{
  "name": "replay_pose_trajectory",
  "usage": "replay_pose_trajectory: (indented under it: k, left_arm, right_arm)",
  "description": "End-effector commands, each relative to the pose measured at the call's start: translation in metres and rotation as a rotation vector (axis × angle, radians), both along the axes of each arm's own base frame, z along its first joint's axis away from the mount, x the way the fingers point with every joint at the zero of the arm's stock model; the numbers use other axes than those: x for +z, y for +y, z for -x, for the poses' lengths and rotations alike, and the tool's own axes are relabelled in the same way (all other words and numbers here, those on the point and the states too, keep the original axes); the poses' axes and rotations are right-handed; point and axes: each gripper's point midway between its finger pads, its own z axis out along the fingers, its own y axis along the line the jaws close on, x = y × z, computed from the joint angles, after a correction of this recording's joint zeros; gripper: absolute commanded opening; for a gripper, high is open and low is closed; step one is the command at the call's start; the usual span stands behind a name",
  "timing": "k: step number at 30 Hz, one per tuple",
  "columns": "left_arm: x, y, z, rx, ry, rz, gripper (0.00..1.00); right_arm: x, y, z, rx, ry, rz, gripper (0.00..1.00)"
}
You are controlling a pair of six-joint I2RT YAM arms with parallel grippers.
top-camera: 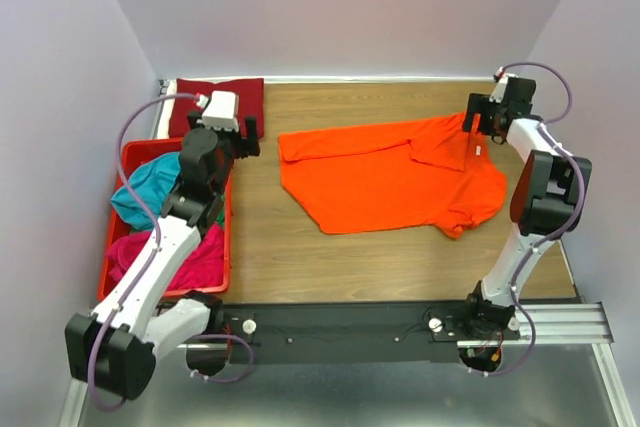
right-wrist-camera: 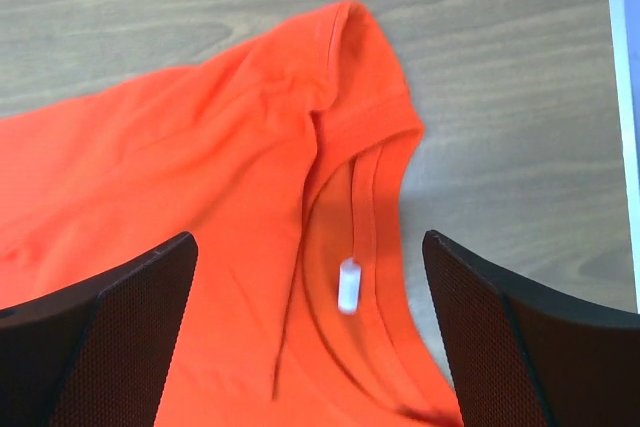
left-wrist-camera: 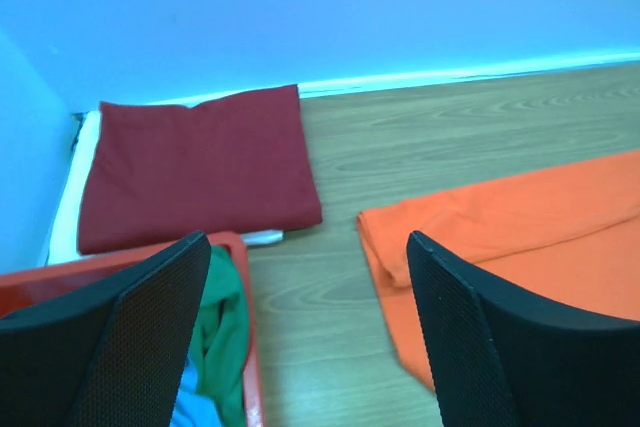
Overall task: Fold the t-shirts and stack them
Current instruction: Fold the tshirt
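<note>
A bright orange t-shirt [top-camera: 390, 177] lies spread across the middle of the wooden table, its far edge folded over. My right gripper [top-camera: 480, 119] hovers open above its collar end; in the right wrist view the neckline and a white label [right-wrist-camera: 348, 285] show between the jaws [right-wrist-camera: 308, 239], apart from them. A folded dark red t-shirt [top-camera: 245, 97] rests at the back left corner. My left gripper [top-camera: 224, 127] stands open just in front of it, over the back right corner of the crate. Nothing is held.
A red plastic crate [top-camera: 140, 144] at the left holds a teal t-shirt [top-camera: 150, 192], a magenta t-shirt [top-camera: 195, 257] and a green t-shirt [left-wrist-camera: 225, 327]. A white strip [left-wrist-camera: 70, 207] shows under the dark red t-shirt [left-wrist-camera: 195, 162]. Walls close off the back and both sides.
</note>
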Motion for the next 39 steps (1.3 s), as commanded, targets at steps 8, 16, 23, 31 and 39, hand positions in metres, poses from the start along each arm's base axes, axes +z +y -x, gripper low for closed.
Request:
replay_pose_trajectory:
  k: [8,16,23,31,39]
  left_arm:
    - [-0.027,0.024,0.043,0.047,-0.036,-0.004,0.89]
    - [-0.017,0.015,0.050,-0.020,-0.088,0.003,0.89]
    - [-0.014,0.013,0.051,-0.036,-0.101,0.003,0.89]
    - [-0.016,0.006,0.048,-0.067,-0.092,-0.005,0.89]
    - [-0.017,0.003,0.047,-0.084,-0.090,-0.003,0.89]
  right_arm:
    - [0.022,0.045,0.075,0.243,-0.070,-0.010,1.00]
    - [0.030,0.091,0.144,0.565,-0.115,0.005,1.00]
    - [0.026,0.119,0.182,0.772,-0.124,-0.011,1.00]
    - [0.027,0.149,0.202,0.918,-0.127,-0.074,1.00]
    - [0.026,0.203,0.218,1.113,-0.095,0.023,1.00]
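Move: The t-shirt's middle lies roughly 28 cm to the right hand's left and 14 cm back from it, about 6 cm below. Its far right corner, just let go, is some 8 cm ahead of that hand and 1 cm to its right; the bunched near edge is about 28 cm back and 5 cm left, both at table height like the middle. From the left hand the t-shirt's middle is about 42 cm to the right, level with it fore and aft, and 27 cm down. Over the t-shirt, clear of the cloth, the open right hand leaves the far right corner, first mostly backward and then more and more to the left, some 20 cm back and 18 cm left. It rises only slightly and turns nearly 60 degrees counter-clockwise on the way. The open left hand draws back about 5 cm, dips slightly, then waits high beside the crate. ##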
